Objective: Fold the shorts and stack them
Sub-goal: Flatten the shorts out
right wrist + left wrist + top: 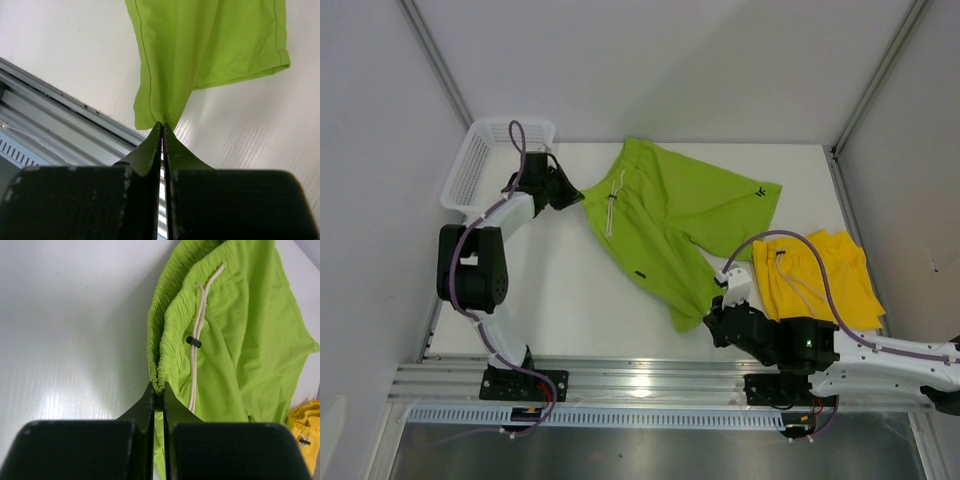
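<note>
The lime green shorts lie spread across the middle of the white table, white drawstring showing near the waistband. My left gripper is shut on the gathered waistband at its left end. My right gripper is shut on the hem corner of one leg at the near edge of the table. The yellow shorts lie folded at the right, beside the right arm, and peek into the left wrist view.
A white mesh basket stands at the back left corner, just behind the left arm. The metal rail runs along the table's near edge, close under the right gripper. Grey walls enclose the table at the back and sides.
</note>
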{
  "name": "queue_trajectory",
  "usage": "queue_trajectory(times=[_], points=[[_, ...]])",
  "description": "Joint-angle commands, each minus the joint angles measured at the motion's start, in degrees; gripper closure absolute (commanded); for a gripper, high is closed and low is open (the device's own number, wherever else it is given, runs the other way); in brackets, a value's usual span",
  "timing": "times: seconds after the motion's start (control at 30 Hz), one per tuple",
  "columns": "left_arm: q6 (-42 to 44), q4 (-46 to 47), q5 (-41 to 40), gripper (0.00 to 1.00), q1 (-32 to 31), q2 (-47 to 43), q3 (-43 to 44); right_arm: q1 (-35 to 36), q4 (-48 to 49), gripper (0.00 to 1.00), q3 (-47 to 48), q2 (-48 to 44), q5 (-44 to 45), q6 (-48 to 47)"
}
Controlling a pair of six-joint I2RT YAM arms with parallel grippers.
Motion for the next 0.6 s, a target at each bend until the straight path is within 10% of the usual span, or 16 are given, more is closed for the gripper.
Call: queue_trajectory(times=[0.0, 0.4, 0.57], points=[[1.93, -0.87, 1.27, 1.0, 2.01, -6.06, 0.64, -0.73, -0.24, 1.0, 0.98, 1.1, -1.07, -0.01], [4.48, -6.49, -0.39, 1.0, 9.82, -13.62, -0.42, 10.75, 21.47, 0.99, 2.72, 23.68, -19.09, -11.61], [3.95, -6.06, 0.04, 1.0, 11.15, -15.91, -2.09, 13.24, 22.35, 0.54, 7.04, 32.04, -20.94, -13.46]])
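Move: The left gripper is pinching the green shorts' waistband; the white basket lies about 20 cm to its left, 12 cm farther out and a little lower, and the shorts' middle about 21 cm to its right, 2 cm nearer and 8 cm below. The right gripper is holding a leg corner; its spot on the near table edge is some 14 cm left, 2 cm back and 13 cm down, with the yellow shorts 24 cm right, 20 cm ahead, and the green shorts' middle 33 cm ahead, 7 cm left, both 13 cm down. Keep the left gripper shut on the waistband and pull it about 8 cm left towards the basket while lifting nearly as much. Swing the right gripper some 10 cm left, as far back, and down 8 cm to the near table edge, turning it about 30 degrees counter-clockwise; open its fingers near the end to let go of the leg corner. ##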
